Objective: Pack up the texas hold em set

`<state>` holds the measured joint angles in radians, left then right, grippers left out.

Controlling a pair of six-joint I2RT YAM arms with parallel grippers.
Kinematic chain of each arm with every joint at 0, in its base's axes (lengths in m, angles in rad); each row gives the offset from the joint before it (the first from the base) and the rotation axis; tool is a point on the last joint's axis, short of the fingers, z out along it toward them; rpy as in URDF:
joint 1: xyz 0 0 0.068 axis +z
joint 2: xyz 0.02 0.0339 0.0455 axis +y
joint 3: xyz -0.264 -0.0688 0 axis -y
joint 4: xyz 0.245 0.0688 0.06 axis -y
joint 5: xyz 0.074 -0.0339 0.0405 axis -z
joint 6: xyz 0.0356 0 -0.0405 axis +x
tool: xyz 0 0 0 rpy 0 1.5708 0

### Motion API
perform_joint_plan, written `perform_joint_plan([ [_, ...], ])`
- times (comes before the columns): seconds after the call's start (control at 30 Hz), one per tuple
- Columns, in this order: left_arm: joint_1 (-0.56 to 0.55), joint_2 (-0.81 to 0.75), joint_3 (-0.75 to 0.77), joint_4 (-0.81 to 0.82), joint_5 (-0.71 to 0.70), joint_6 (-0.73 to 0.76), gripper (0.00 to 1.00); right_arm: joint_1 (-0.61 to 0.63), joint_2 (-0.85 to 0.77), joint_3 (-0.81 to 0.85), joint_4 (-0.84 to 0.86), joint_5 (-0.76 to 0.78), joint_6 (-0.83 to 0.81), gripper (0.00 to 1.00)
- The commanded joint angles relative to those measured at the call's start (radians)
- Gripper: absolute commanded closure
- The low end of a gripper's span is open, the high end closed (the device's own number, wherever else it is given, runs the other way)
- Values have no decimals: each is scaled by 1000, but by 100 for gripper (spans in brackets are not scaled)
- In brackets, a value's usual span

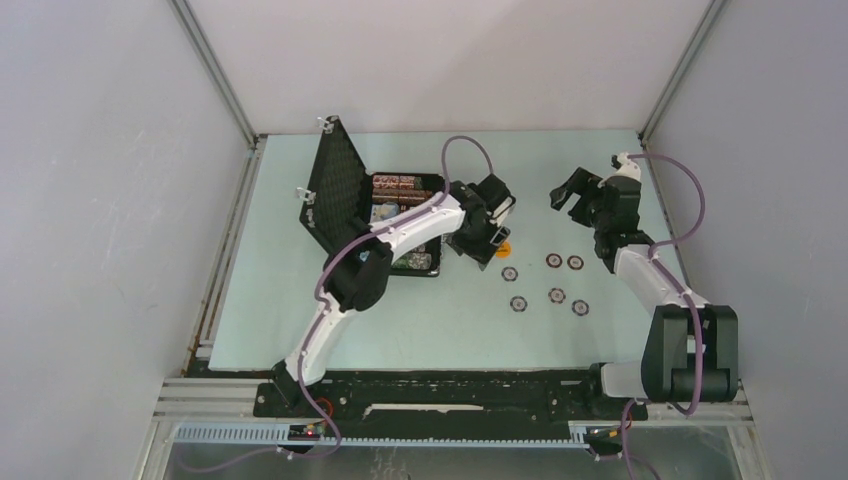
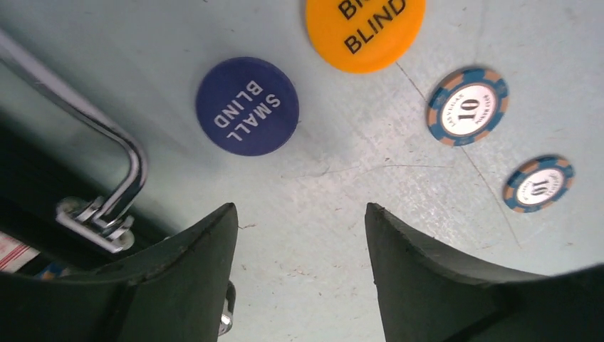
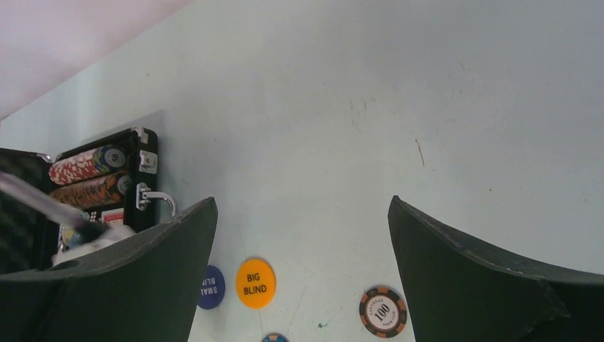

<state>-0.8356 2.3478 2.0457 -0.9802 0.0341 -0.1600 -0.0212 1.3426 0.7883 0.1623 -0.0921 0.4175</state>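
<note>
The black case stands open at the table's left, its foam-lined lid (image 1: 335,190) raised, with rows of multicoloured chips (image 1: 395,185) inside. My left gripper (image 1: 478,242) hovers open just right of the case, with nothing between its fingers. In its wrist view, the blue SMALL BLIND button (image 2: 247,106) and the orange BIG BLIND button (image 2: 365,32) lie ahead of the gripper (image 2: 301,214), and the silver handle (image 2: 107,142) is at left. My right gripper (image 1: 568,198) is open and raised further right. It looks down on both buttons (image 3: 256,283) and a 100 chip (image 3: 383,311).
Several loose chips (image 1: 557,295) lie scattered on the pale green table between the two arms; two blue 10 chips (image 2: 468,106) sit in front of the orange button. Grey walls enclose the table on three sides.
</note>
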Motion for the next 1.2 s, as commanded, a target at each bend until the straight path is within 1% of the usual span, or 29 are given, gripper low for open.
perform_joint_plan([
  [0.0,9,-219,-108,143,39,-27,26,-13,24,62,-78,-10,-6,0],
  [0.13,9,-434,-287,221,48,-28,20,-13,30,82,-156,-12,-9,0],
  [0.23,7,-615,-373,209,44,2,14,-2,52,109,-225,-44,-11,0],
  [0.3,4,-729,-401,176,28,27,9,17,70,137,-273,-39,-26,0],
  [0.4,1,-869,-385,119,7,69,7,99,110,183,-358,13,-45,1],
  [0.47,1,-955,-369,116,-14,94,5,153,143,216,-403,67,-38,0],
  [0.6,0,-1079,-410,186,-87,84,5,241,211,298,-487,89,8,0],
  [0.67,0,-1145,-485,266,-130,70,4,287,255,348,-538,92,12,0],
  [0.77,3,-1245,-639,396,-181,62,4,349,339,429,-612,125,4,0],
  [0.87,-1,-1320,-743,455,-206,56,4,402,433,521,-684,143,-9,0],
  [0.97,-23,-1370,-785,479,-248,72,4,455,541,642,-748,150,-23,2],
  [1.03,-27,-1390,-801,494,-254,74,4,492,620,719,-803,196,-18,3],
  [1.1,-31,-1398,-809,501,-257,73,4,530,668,780,-837,240,-12,3],
  [1.17,-36,-1395,-808,499,-264,74,4,554,700,819,-855,249,-7,4],
])
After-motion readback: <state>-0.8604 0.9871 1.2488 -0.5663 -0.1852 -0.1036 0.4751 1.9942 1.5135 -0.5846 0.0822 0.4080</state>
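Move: The small blind button lies on the table about 5 cm straight ahead of the left hand and 2 cm below it, with the big blind button some 6 cm to the right of the small blind. From the right hand the small blind is roughly 20 cm left, 4 cm back and 15 cm below; the numbered chip nearest the big blind is about 12 cm left and 10 cm back. The case's middle stands some 17 cm left of the small blind and 5 cm farther out. Lift the empty left gripper steeply, about 35 cm up before easing down slightly, while swinging left and somewhat back away from the small blind, opening its fingers wide and tilting their tips up. As it clears, dip the right gripper, then sweep it about 20 cm left and 10 cm down towards the small blind, fingers kept wide open, tips tilting down and the wrist turning counter-clockwise. ##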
